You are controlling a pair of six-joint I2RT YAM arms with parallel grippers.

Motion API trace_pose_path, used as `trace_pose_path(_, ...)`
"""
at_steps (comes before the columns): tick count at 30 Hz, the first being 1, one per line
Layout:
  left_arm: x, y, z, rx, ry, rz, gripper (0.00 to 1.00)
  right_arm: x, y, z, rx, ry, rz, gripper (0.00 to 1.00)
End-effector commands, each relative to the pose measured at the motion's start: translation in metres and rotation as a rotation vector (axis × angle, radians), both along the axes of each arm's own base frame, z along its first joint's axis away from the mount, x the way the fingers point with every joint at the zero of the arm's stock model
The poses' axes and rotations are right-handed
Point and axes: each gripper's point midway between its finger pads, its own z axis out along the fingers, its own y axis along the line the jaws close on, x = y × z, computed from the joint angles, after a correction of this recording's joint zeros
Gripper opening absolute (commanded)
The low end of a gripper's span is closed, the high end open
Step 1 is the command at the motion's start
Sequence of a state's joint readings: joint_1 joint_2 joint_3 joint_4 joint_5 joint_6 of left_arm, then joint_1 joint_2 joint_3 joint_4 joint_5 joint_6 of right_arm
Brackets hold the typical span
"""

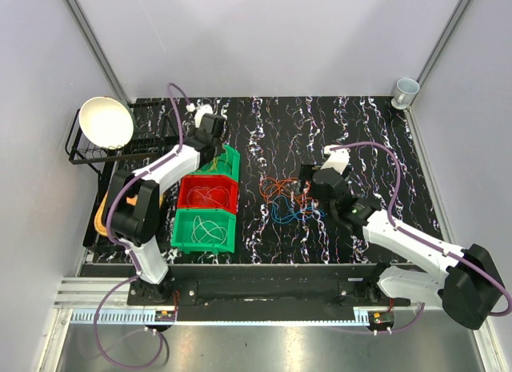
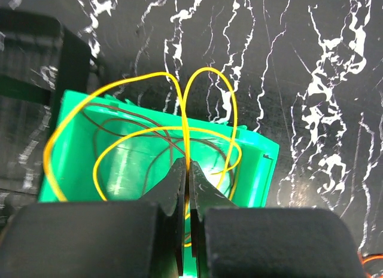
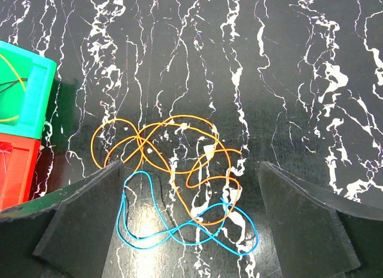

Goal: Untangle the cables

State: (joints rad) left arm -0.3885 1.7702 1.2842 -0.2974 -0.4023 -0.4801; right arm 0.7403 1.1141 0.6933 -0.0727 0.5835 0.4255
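Observation:
My left gripper (image 2: 189,165) is shut on a yellow cable (image 2: 206,75) and holds it above the far green bin (image 2: 257,170), which has a dark brown cable inside. In the top view this gripper (image 1: 212,140) is over that bin (image 1: 230,166). My right gripper (image 3: 191,176) is open and empty, hovering over a tangle of an orange cable (image 3: 173,134) and a blue cable (image 3: 179,236) on the black marbled table. The tangle (image 1: 286,198) lies just left of the right gripper (image 1: 320,184) in the top view.
A red bin (image 1: 210,194) and a near green bin (image 1: 204,230), each with cables inside, stand in a row below the far green bin. A black rack with a white bowl (image 1: 106,122) is at the back left. A cup (image 1: 406,90) stands at the back right corner.

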Motion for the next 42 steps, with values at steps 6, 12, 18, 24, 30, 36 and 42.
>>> trace_pose_path(6,-0.019,-0.005,-0.011,-0.293,-0.091,0.196,0.0,0.008,0.003,0.017,0.039,-0.044,-0.016,0.98)
trace_pose_path(12,-0.025,-0.005,-0.02,-0.326,-0.09,0.207,0.0,0.007,0.003,0.017,0.04,-0.044,-0.015,0.98)
trace_pose_path(18,-0.022,-0.005,-0.004,-0.299,-0.1,0.179,0.1,0.008,0.003,0.018,0.044,-0.046,-0.016,0.98)
trace_pose_path(24,-0.023,-0.007,0.01,-0.286,-0.082,0.158,0.29,0.007,0.003,0.018,0.045,-0.047,-0.016,0.98)
trace_pose_path(30,-0.031,-0.008,0.041,-0.317,-0.127,0.13,0.56,0.008,0.003,0.017,0.042,-0.046,-0.015,0.98)
trace_pose_path(36,-0.05,-0.008,0.078,-0.308,-0.174,0.111,0.81,0.008,0.002,0.019,0.044,-0.048,-0.017,0.98)
trace_pose_path(42,-0.076,-0.015,0.111,-0.24,-0.229,0.064,0.96,0.008,0.002,0.018,0.041,-0.046,-0.016,0.98)
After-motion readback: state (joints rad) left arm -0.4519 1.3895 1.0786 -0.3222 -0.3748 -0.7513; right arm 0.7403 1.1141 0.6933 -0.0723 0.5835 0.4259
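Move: The left gripper, shut on the yellow cable, is over the far green tray; the tray's middle lies about 1 cm back, 1 cm left and 9 cm below. The red tray is some 11 cm back and 1 cm left, the near green tray some 21 cm back and 2 cm left. The orange cable lies roughly 10 cm back and 19 cm right. From the right hand, the far green tray is about 12 cm ahead and 23 cm left, 14 cm below. Bring the left gripper down and back about 4 cm each way, into the far green tray, rolling its left side down some 15 degrees with a slight counter-clockwise turn. Pause there, spread the fingers from shut to nearly wide open to let go of the yellow cable, and keep opening while you lift about 11 cm, easing back a little more. ##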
